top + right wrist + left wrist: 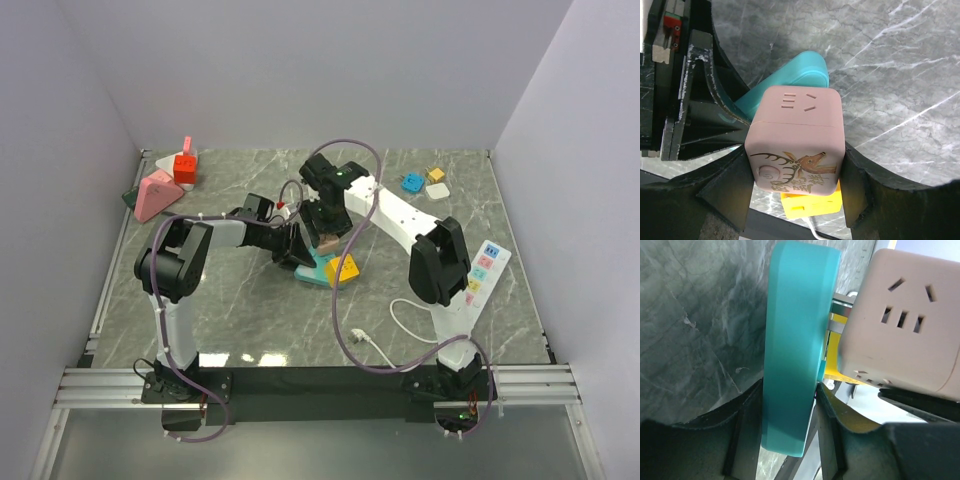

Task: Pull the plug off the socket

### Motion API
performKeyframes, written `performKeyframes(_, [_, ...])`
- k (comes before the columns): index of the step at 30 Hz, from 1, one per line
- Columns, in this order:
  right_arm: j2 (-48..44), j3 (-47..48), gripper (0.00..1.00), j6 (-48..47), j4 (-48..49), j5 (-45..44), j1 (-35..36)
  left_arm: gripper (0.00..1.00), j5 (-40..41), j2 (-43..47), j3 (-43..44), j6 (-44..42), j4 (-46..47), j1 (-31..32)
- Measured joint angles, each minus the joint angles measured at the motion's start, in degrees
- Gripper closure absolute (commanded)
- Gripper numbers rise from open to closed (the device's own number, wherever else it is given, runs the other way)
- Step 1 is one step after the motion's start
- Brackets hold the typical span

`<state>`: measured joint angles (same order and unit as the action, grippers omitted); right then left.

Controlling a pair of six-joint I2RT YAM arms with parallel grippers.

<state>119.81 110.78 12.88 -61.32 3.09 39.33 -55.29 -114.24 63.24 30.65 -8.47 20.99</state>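
A flat teal socket (pixel 318 272) is held face up a little above the table, with my left gripper (pixel 296 250) shut on it. In the left wrist view the teal slab (pixel 795 340) fills the gap between my left gripper's (pixel 790 405) fingers. The plug is a pink cube (pixel 326 243) with a deer print (pixel 797 130), and my right gripper (pixel 796 170) is shut on its two sides. Metal pins (pixel 844 299) span a narrow gap between the pink cube (pixel 905 325) and the teal face. A yellow block (pixel 812 202) sits beside the cube against the teal socket (pixel 790 80).
A white power strip (pixel 482 268) lies at the right, with a white cable (pixel 385 325) looping in front of it. A pink wedge (pixel 153 193) and a red block (pixel 186 165) stand at the back left. Small blue (pixel 412 182), yellow (pixel 436 174) and white (pixel 437 190) pieces lie at the back right.
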Motion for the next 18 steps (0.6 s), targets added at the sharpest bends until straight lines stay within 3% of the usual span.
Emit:
performKeyframes(6, [-0.4,0.0,1.00,0.5,-0.3,3.7,-3.0,0.99,0.0,0.0,-0.1,0.0,0.5,0.0])
performKeyframes(14, [-14.1,-1.3,1.00,4.1,5.6,20.5,-24.5,1.00,-0.3,0.1,-2.8,2.8,-0.2,-0.5])
performKeyframes(18, [-15.8,0.6,1.00,5.9,7.0,21.7,-27.1,0.99,-0.3,0.1,-2.7,2.9,-0.9,-0.7])
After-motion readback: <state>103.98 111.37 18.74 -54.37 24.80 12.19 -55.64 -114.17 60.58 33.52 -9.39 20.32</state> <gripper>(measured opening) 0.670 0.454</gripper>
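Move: My right hand holds the pink cube socket, whose prongs are already partly out of the teal socket; the teal socket's middle lies about 6 cm back, 2 cm left and 6 cm below. Still on it, the yellow cube sits some 6 cm back, 3 cm right and 4 cm lower than my right hand. The blue block is roughly 14 cm ahead, 19 cm right and 10 cm down. My left hand grips the teal socket, its middle about 4 cm right, 1 cm back and 1 cm below. With the pink cube still pinched, my right hand starts slowly, then rips it up and away from the teal socket, rising some 15 cm while sweeping about 12 cm right and 8 cm forward, rolling about 30 degrees so the fingertips swing out to the left. My left hand keeps its grip as the counter-hold, settling a centimetre or so back and down. ##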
